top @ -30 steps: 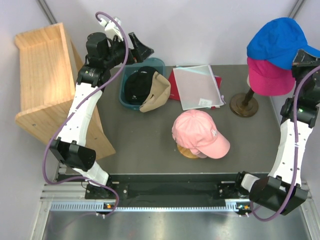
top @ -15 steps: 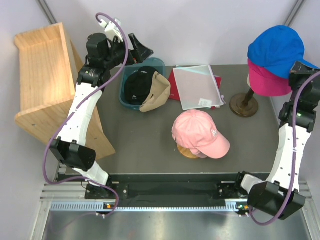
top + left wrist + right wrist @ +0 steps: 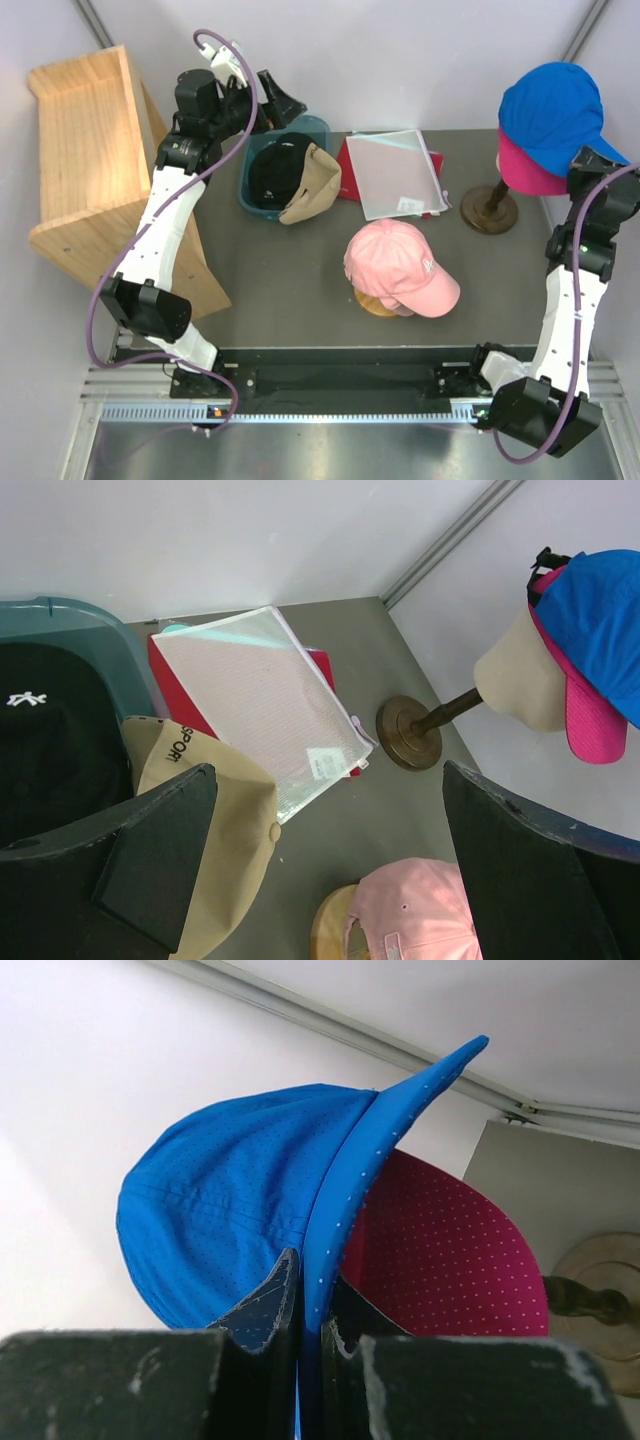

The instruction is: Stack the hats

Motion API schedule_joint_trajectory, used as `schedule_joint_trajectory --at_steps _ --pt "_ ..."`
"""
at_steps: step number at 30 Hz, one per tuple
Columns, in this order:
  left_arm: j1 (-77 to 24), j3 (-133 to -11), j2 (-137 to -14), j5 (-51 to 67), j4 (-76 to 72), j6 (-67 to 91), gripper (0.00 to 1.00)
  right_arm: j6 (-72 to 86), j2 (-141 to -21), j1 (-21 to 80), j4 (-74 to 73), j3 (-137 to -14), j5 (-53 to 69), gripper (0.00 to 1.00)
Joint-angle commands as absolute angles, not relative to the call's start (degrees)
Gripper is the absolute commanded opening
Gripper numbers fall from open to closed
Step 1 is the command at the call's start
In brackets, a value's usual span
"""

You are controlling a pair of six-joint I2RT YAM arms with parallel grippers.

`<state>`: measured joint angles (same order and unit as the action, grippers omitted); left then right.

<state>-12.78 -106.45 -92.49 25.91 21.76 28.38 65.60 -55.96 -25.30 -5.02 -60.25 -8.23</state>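
A bright blue hat (image 3: 555,105) sits over a magenta hat (image 3: 522,172) on the mannequin head (image 3: 520,680) at the back right. My right gripper (image 3: 592,160) is shut on the blue hat's brim (image 3: 350,1200), which runs up between its fingers; the magenta hat (image 3: 450,1260) shows just beneath. A light pink hat (image 3: 400,265) rests on a round wooden stand (image 3: 375,303) mid-table. A black hat (image 3: 272,172) and a tan hat (image 3: 312,188) lie in a teal bin (image 3: 318,124). My left gripper (image 3: 268,100) hovers open above that bin, holding nothing (image 3: 325,780).
A tilted wooden shelf (image 3: 85,170) stands at the left, beside my left arm. A mesh zip pouch (image 3: 395,172) lies on a red folder (image 3: 350,165) behind the pink hat. The head's brass base (image 3: 489,211) sits near the right wall.
My right gripper has pulled nearer and lower with the blue brim, drawing the blue hat further down over the magenta one. The left arm has barely shifted.
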Motion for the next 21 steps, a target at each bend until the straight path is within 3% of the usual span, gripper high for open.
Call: schedule_joint_trajectory --at_steps 1,4,6,7,8,11,17,21 --pt "-11.9 -106.1 -89.7 26.2 20.8 28.3 0.99 63.0 -58.1 -25.9 -13.4 -56.1 -10.8 0.0" --pt "-12.0 -106.2 -89.6 26.1 20.7 28.1 0.99 62.1 -58.3 -25.9 -12.6 -56.8 -10.5 0.0" --pt "-11.9 -106.1 -89.7 26.1 20.9 27.9 0.99 60.5 -57.7 -25.9 -11.3 -57.8 -10.3 0.06" --pt "-11.9 -106.1 -89.8 26.1 20.8 27.9 0.99 59.9 -57.6 -25.8 -11.0 -58.3 -10.2 0.13" --pt "-11.9 -106.0 -89.9 26.1 20.9 27.9 0.99 59.2 -57.1 -25.9 -10.8 -58.8 -10.4 0.35" --pt "-12.0 -105.6 -90.3 25.9 20.8 27.9 0.98 57.0 -55.5 -25.9 -11.6 -60.9 -10.9 0.63" --pt "-13.1 -105.9 -90.2 21.0 25.7 20.9 0.99 50.5 -49.9 -25.9 -18.9 -65.0 -14.8 0.88" --pt "-16.8 -106.2 -90.9 14.2 32.0 12.0 0.98 47.5 -44.7 -25.9 -22.1 -64.9 -16.8 0.98"
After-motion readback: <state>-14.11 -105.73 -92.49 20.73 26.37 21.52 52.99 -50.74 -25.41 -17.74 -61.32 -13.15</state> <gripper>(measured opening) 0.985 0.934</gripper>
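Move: The right hand still pinches the blue hat's brim; the hat's crown is about 10 cm ahead, 6 cm left and 3 cm above. The magenta hat beneath it is roughly 8 cm ahead, 7 cm left and 4 cm below. From the left hand, open and empty, the black hat lies some 5 cm back, 4 cm left and 33 cm down; the beige hat, equally low, 9 cm back and 3 cm right. Right fingers open, releasing the blue hat's brim, dip, then draw back about 4 cm; left sinks 3 cm. ##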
